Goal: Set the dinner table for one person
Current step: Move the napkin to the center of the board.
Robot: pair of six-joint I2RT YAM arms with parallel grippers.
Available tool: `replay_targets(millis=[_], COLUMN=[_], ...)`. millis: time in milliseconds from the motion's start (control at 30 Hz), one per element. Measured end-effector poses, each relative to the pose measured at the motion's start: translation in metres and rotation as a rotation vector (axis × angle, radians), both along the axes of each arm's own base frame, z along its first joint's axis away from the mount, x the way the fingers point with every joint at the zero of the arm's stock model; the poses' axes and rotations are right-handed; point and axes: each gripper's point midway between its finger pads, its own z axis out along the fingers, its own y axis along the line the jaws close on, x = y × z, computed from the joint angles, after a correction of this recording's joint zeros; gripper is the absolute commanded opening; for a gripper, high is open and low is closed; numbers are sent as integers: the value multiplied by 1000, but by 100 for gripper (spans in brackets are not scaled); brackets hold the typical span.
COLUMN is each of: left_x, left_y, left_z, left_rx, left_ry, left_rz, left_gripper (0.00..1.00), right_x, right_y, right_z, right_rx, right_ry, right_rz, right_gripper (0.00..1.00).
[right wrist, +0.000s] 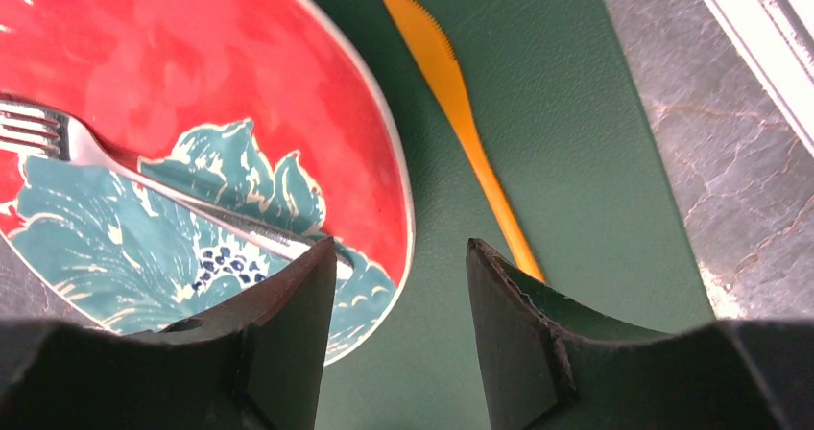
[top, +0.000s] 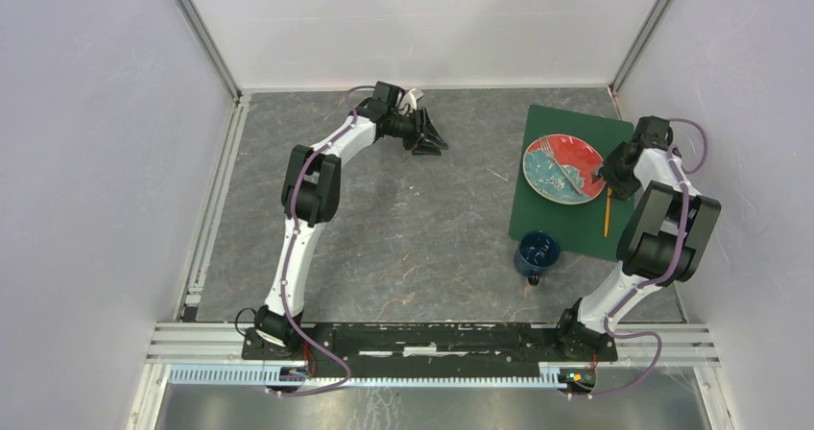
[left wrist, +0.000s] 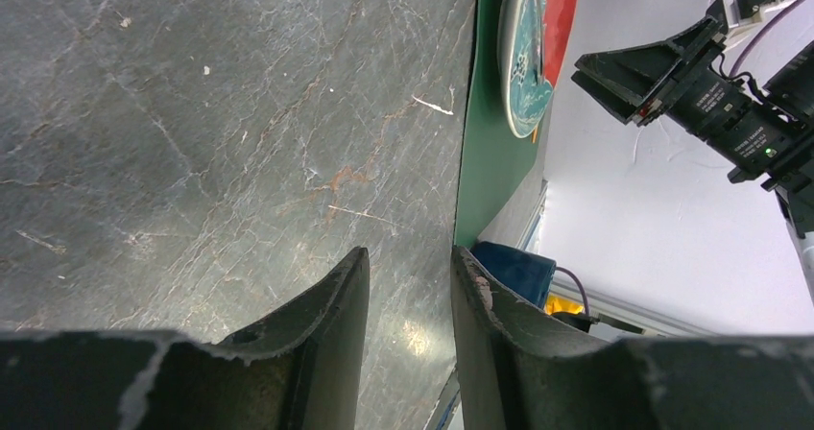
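The dinner table [top: 403, 219] is a dark grey stone-look top. At its right lies a green placemat [top: 566, 228] with a red and teal plate [top: 563, 168] on it. A silver fork [right wrist: 58, 137] rests on the plate [right wrist: 221, 84]. An orange knife [right wrist: 451, 75] lies on the mat just right of the plate. My right gripper [right wrist: 401, 248] hovers open over the plate's right rim and the mat, holding nothing. My left gripper [left wrist: 410, 252] stands open and empty above bare tabletop at the back centre [top: 432, 142].
A blue mug [top: 536, 253] stands at the placemat's near-left corner. White walls close in the table on three sides, with metal rails along the left, right and near edges. The right arm's elbow [top: 672, 228] rises beside the mat.
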Motion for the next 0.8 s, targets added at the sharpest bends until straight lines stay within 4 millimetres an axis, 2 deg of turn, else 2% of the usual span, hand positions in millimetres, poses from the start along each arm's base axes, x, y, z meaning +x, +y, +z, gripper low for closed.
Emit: replay_targets(millis=[333,467,667,800], left_x=[3,4,6,5], left_y=[4,6,8,9], left_z=[0,0,0,-2], left_rx=[1,1,1,5], left_ry=[2,2,3,6], left_rz=[8,13,17,19], left_gripper=[44,44,43,43], right_x=[13,23,25,30], right_y=[-10,-8,-7,-8], right_z=[-13,-20,-26,-29], right_rx=[-8,12,16,33], right_ry=[-27,-64,-77,-97], right_rz=[-11,-1,12,27], right_gripper=[51,41,25,20])
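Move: The plate's middle lies about 6 cm ahead of the right hand, 9 cm to its left and 4 cm below it, with its right rim close by; the fork lies across the plate, its middle over the plate's. The orange knife is some 3 cm to the hand's right, about level with it, and the mug roughly 14 cm back and 15 cm left. From the left hand, the plate is about 30 cm right, 3 cm back and 7 cm lower. The plate's right rim is taken between the right hand's fingers: the hand eases right a little, then goes forward and down, about 3 cm each way in all, its fingers tipping up some 5 degrees. The open fingers close to about a quarter open, one over the inside of the plate, the other outside its rim, next to the knife. ##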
